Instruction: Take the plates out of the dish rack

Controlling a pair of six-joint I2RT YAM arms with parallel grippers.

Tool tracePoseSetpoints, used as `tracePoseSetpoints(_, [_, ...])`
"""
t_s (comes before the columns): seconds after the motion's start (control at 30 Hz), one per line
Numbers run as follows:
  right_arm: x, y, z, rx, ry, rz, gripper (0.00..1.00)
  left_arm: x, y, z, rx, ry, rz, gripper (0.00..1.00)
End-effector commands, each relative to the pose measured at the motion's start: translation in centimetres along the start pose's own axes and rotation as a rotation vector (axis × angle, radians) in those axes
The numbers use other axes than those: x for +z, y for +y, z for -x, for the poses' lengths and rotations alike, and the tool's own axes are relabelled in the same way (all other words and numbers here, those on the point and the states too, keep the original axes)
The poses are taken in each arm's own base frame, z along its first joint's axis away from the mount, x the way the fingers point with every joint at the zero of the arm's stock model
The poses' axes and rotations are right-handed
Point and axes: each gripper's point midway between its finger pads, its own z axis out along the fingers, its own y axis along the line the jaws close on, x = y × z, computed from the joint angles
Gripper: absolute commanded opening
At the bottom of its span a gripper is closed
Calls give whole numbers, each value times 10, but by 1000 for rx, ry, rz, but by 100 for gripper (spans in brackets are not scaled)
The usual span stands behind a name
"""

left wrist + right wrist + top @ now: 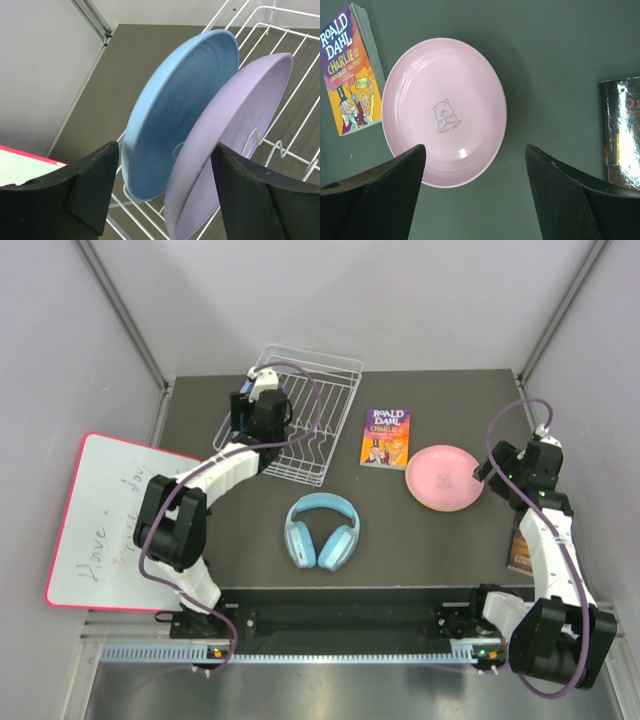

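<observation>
The white wire dish rack [318, 375] stands at the back left. A light blue plate [175, 115] and a lilac purple plate [240, 125] stand on edge in it, side by side and leaning. My left gripper [165, 175] is open, with the upper rims of both plates between its fingers; in the top view it [256, 412] covers the plates. The pink plate [444, 477] lies flat on the table at the right, also in the right wrist view [445, 110]. My right gripper [475, 175] is open and empty above the pink plate's right rim.
Light-blue headphones [321, 530] lie at the table's middle front. A Roald Dahl book [386, 437] lies between the rack and the pink plate. A dark book [520, 540] lies at the right edge. A red-edged whiteboard [110, 520] rests at the left.
</observation>
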Motion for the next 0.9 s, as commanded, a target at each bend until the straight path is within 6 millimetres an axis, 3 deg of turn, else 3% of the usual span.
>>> tracePoseSetpoints(0.0, [5, 4, 0, 1, -1, 29, 80, -13, 12, 31, -112, -81, 16, 81])
tracePoseSetpoints(0.4, [10, 4, -7, 7, 21, 42, 81, -37, 3, 44, -139, -136, -59, 77])
tracePoseSetpoints(0.67, [11, 3, -8, 2, 22, 38, 81, -25, -12, 26, -99, -91, -65, 59])
tracePoseSetpoints(0.87, [11, 3, -7, -4, 26, 36, 81, -18, -18, 17, -72, -59, -40, 56])
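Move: The purple plate stands in the rack with its middle roughly 4 cm ahead of the left hand, 1 cm to its right and 4 cm below; the blue plate is about 4 cm ahead, 3 cm left and equally low. The rack's middle lies some 9 cm right, 1 cm ahead and 10 cm below. From the right hand the purple plate is about 56 cm left, 16 cm ahead and 5 cm lower. Backing off about 2 cm, then rising nearly 3 cm while edging 2 cm right, the left hand shifts its fingers from around both plates to either side of the purple rim alone. It then sinks 2 cm again and creeps slightly forward over that rim, the fingers narrowing by about a quarter but staying open. ##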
